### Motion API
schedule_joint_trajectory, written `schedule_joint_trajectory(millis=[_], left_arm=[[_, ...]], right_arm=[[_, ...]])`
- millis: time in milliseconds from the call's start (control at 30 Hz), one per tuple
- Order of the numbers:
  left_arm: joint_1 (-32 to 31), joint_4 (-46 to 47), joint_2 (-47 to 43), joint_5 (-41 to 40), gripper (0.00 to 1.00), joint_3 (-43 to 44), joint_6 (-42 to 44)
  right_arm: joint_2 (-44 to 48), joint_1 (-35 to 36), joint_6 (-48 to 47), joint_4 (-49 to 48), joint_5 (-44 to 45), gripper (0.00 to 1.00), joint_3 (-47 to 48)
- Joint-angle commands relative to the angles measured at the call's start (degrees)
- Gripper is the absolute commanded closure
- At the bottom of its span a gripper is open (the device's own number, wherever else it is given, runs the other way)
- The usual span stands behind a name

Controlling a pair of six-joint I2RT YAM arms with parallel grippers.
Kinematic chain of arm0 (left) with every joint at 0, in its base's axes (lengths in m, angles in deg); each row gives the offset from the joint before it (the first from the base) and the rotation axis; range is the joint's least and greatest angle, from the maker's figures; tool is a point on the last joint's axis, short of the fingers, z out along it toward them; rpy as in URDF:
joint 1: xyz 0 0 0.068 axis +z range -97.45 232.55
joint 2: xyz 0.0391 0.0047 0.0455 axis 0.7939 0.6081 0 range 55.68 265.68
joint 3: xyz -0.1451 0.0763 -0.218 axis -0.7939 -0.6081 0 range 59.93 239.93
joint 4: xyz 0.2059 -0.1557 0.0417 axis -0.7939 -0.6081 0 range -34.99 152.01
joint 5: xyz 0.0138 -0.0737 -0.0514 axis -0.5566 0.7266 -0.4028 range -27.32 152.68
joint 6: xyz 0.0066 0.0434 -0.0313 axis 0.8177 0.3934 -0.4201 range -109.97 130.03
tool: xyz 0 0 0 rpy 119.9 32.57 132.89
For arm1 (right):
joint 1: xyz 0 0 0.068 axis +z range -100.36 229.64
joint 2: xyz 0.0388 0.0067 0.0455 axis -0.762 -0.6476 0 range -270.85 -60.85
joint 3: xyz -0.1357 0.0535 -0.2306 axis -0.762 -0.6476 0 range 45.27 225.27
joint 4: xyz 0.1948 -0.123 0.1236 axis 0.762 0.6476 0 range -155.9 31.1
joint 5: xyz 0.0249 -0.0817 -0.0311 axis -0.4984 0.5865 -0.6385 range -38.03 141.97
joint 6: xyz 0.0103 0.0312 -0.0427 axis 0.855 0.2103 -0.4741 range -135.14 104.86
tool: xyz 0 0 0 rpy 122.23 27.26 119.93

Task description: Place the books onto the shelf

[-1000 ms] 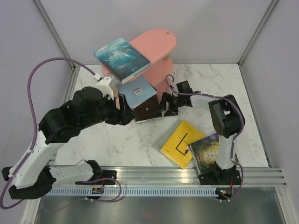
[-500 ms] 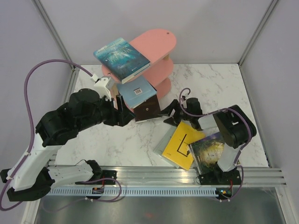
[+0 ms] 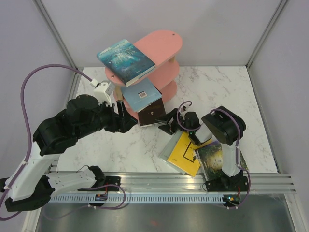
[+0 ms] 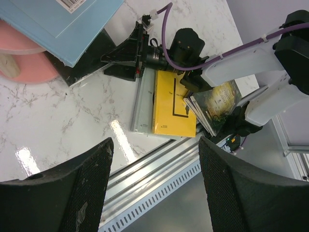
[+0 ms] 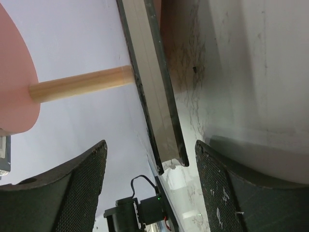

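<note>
The pink shelf (image 3: 161,48) stands at the back, with a teal-blue book (image 3: 126,60) lying on its top board. A pale blue book (image 3: 141,94) lies tilted on a dark book (image 3: 153,114), both leaning off the lower boards toward the table. A yellow book (image 3: 186,150) lies on a grey one (image 3: 167,147), beside a green-gold book (image 3: 215,157). My left gripper (image 3: 128,117) is open and empty, just left of the leaning pair. My right gripper (image 3: 169,123) is open at the dark book's right corner; that book's edge (image 5: 154,96) runs in between the fingers.
A wooden post (image 5: 82,82) of the shelf stands just behind the dark book's edge. The right arm's base (image 3: 227,181) stands over the green-gold book. The metal rail (image 4: 159,169) runs along the near table edge, and grey walls close in the sides.
My right gripper has shifted a little left toward the dark book. The left arm has barely moved. The books have not moved.
</note>
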Motion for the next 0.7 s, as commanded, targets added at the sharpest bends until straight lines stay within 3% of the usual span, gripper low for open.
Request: schedule_joint_trajectory(millis=[0, 367, 667], left_arm=[[0.01, 0.84, -0.68, -0.16, 0.26, -0.26, -1.49], [0.01, 0.75, -0.86, -0.42, 0.26, -1.05, -1.22], [0.01, 0.75, -0.86, -0.33, 0.26, -1.58, -1.13]], right_arm=[[-3.77, 1.19, 6.97, 5.93, 5.01, 0.23, -3.36], [-7.11, 1.28, 13.56, -0.31, 13.02, 0.35, -5.48], [-8.34, 0.93, 14.19, -0.14, 14.16, 0.53, -2.23]])
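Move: The dark book half inside the lowest shelf has its middle about 9 cm ahead of the right gripper and 7 cm to its left, at about the gripper's height; the near right corner is already by the fingertips. The light-blue book on the shelf above is some 11 cm ahead, 9 left and 11 higher. The yellow book lies roughly 13 cm back and 12 right, slightly lower. From the left gripper, the dark book is about 24 cm ahead, 7 right and 32 below. Ease the right gripper forward about 2.5 cm along the dark book's right side, from its near corner towards the shelf, drifting just slightly right. Swing the fingers clockwise some 15 degrees as you go, and close them from wide to about half open, bringing them in around the book's thickness at that corner; contact can't be made out. ##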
